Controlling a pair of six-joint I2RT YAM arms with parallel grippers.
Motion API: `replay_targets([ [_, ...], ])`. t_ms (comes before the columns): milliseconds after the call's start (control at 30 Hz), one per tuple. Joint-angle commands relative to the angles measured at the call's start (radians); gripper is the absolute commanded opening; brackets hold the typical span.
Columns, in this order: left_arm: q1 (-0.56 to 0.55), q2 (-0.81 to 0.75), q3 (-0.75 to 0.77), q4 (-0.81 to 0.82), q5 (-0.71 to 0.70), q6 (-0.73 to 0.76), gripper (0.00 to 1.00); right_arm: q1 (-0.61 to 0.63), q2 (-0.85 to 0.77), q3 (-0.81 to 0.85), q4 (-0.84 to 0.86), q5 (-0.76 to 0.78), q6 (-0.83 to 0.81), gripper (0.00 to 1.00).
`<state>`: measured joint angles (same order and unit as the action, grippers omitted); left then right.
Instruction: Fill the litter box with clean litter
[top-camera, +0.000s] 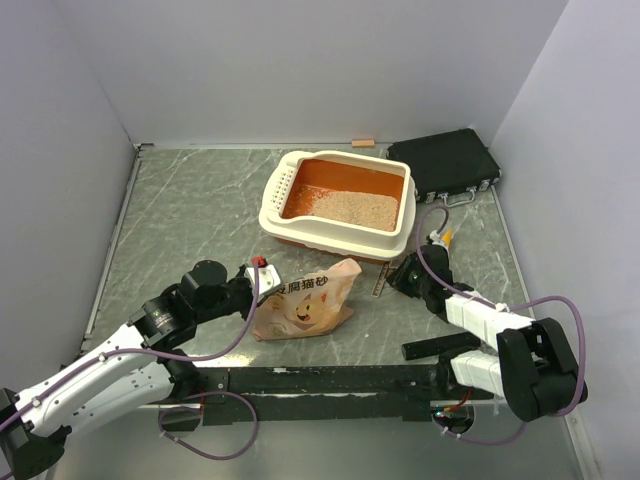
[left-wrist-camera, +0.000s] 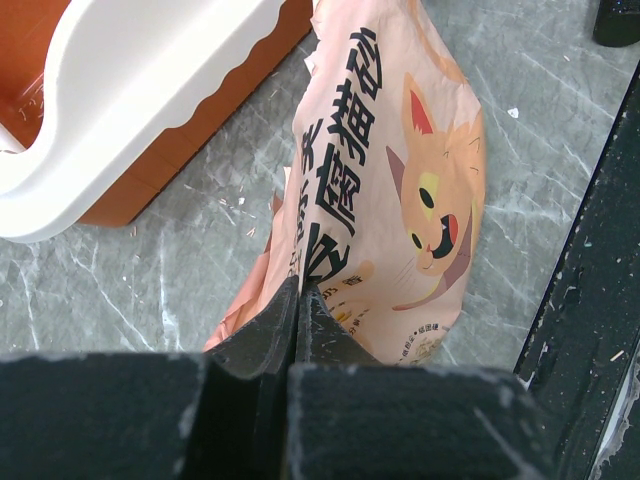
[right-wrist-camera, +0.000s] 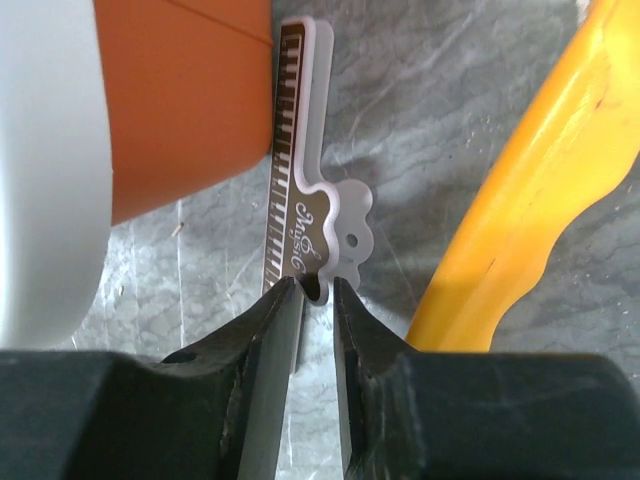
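Observation:
The litter box, orange with a cream rim, stands at the table's back middle, and clean litter covers part of its floor. The tan paper bag with a cartoon face is held up in front of the box. My left gripper is shut on the bag's top edge. My right gripper is low beside the box's orange wall. Its jaws stand narrowly apart, with the wavy edge of a flat piano-key ruler between the tips.
A yellow scoop lies just right of the ruler, near my right gripper. A black flat case sits at the back right, beside the box. White walls enclose the table on three sides.

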<state>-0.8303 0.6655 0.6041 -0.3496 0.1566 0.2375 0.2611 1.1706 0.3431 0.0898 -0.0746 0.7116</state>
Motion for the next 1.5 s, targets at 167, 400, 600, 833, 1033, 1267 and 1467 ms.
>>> replay_targets([
  [167, 0.002, -0.015, 0.002, 0.081, -0.014, -0.021, 0.01, -0.003, -0.012, -0.004, 0.077, 0.053, 0.012, 0.28],
  [400, 0.002, -0.007, 0.002, 0.084, -0.011, -0.023, 0.01, -0.002, 0.012, -0.009, 0.119, 0.056, 0.019, 0.27],
  [600, 0.002, -0.004, -0.001, 0.086, -0.020, -0.027, 0.01, -0.002, 0.040, -0.004, 0.165, 0.027, 0.002, 0.00],
  [833, 0.002, -0.020, -0.004, 0.083, -0.042, -0.029, 0.13, 0.004, -0.156, -0.039, 0.038, 0.071, -0.026, 0.00],
  [1033, 0.000, -0.021, 0.042, 0.057, 0.049, -0.012, 0.34, 0.027, -0.423, -0.044, -0.264, 0.130, -0.032, 0.00],
  [1267, 0.000, 0.011, 0.131, -0.014, 0.118, -0.021, 0.42, 0.070, -0.644, 0.022, -0.557, 0.180, -0.041, 0.00],
  [1467, -0.001, 0.036, 0.239, -0.072, 0.155, -0.075, 0.44, 0.082, -0.807, 0.137, -0.714, 0.240, -0.098, 0.00],
])
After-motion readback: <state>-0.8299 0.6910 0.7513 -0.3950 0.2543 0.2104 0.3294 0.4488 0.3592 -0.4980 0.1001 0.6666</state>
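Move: Just below and ahead of the right hand's nearly touching fingertips lies the bag clip, its middle some 2 cm ahead and 1 cm to the left. The litter box stands about 17 cm ahead and 12 cm left, the yellow scoop 5 cm ahead and 7 cm right, and the litter bag 7 cm back and 18 cm left. From the left hand, already pinching the bag's top, the bag's middle is about 10 cm down, 5 cm right and 1 cm ahead; the clip is roughly 10 cm ahead, 20 cm right and 18 cm down. Creeping forward about 2 cm over the table, the right hand shuts its fingers on the tab at the bag clip's side, then lifts roughly 6 cm while drawing back some 8 cm and a little right, away from the litter box, fingers tipping up about 10 degrees. The left hand, still at first, opens nearly halfway, lets go of the bag's top and rises about 5 cm. ##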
